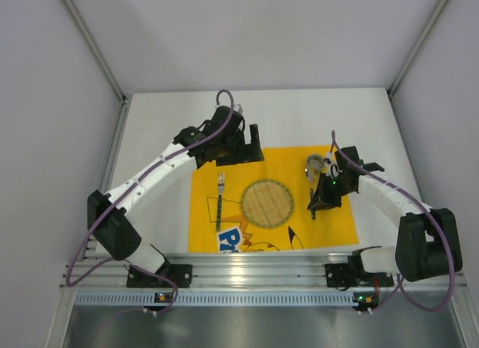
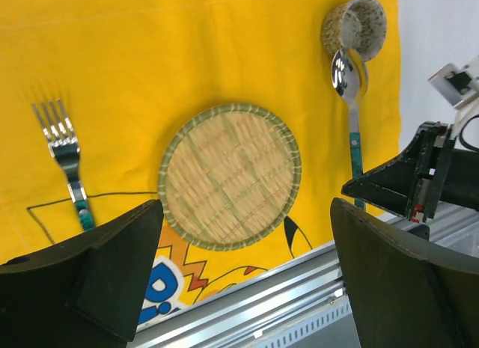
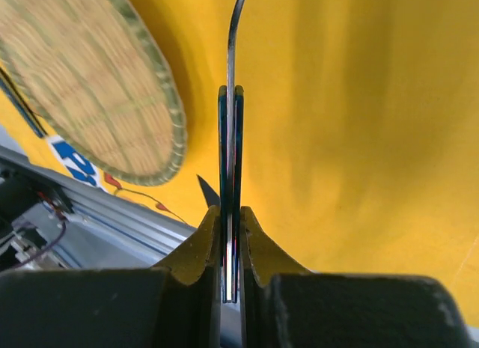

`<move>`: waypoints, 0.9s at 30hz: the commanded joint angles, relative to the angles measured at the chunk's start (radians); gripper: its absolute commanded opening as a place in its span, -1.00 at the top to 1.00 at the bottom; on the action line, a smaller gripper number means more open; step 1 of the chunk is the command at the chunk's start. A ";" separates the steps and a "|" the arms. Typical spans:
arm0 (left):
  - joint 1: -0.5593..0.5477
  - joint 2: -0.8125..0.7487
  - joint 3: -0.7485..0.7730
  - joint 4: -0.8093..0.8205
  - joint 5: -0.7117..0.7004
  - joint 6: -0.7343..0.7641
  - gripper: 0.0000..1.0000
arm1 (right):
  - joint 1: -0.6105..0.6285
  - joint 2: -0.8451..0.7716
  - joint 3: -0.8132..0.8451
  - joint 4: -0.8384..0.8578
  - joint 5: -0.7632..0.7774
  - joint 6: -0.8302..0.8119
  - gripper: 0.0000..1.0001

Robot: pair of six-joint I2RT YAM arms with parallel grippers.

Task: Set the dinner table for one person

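On the white dinner table [image 1: 299, 116] lies a yellow cloth [image 1: 329, 221] with a round woven plate [image 1: 266, 203] in its middle. A fork [image 1: 220, 200] rests left of the plate. My right gripper [image 1: 317, 204] is shut on the green handle of a spoon [image 3: 230, 131], right of the plate. The spoon's bowl points at a small speckled cup [image 2: 355, 26] standing upright. My left gripper [image 1: 251, 155] hangs open and holds nothing over the cloth's far edge, and the plate [image 2: 229, 176] shows between its fingers [image 2: 120, 266].
A ribbed aluminium rail [image 1: 262, 262] runs along the near edge, where both arm bases are bolted. Grey walls close in the left, right and far sides. A blue-lettered cartoon print [image 1: 233, 239] marks the cloth's near edge.
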 commanded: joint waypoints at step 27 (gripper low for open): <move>0.036 -0.299 -0.248 -0.013 -0.119 -0.041 -0.96 | 0.011 0.047 -0.112 0.010 -0.142 -0.004 0.11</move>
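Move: The spoon's resting place, the bare cloth right of the plate, lies about 3 cm below the right hand, which already grips the spoon's handle, and roughly 2 cm back and 1 cm left. The plate's middle is some 14 cm to this hand's left, level fore and aft and 3 cm lower; the cup stands about 13 cm ahead, 1 cm right. From the left hand the resting place is around 11 cm back, 18 cm right and 18 cm below. The spoon, still pinched by its handle, is quickly lowered about 3 cm and drawn back by the right hand onto the cloth beside the plate. The hand pauses, then creeps farther back and slightly left, tips swinging back some 10 degrees, and parts its fingers to free the handle. The open left hand withdraws left and somewhat back, away from the spoon. ##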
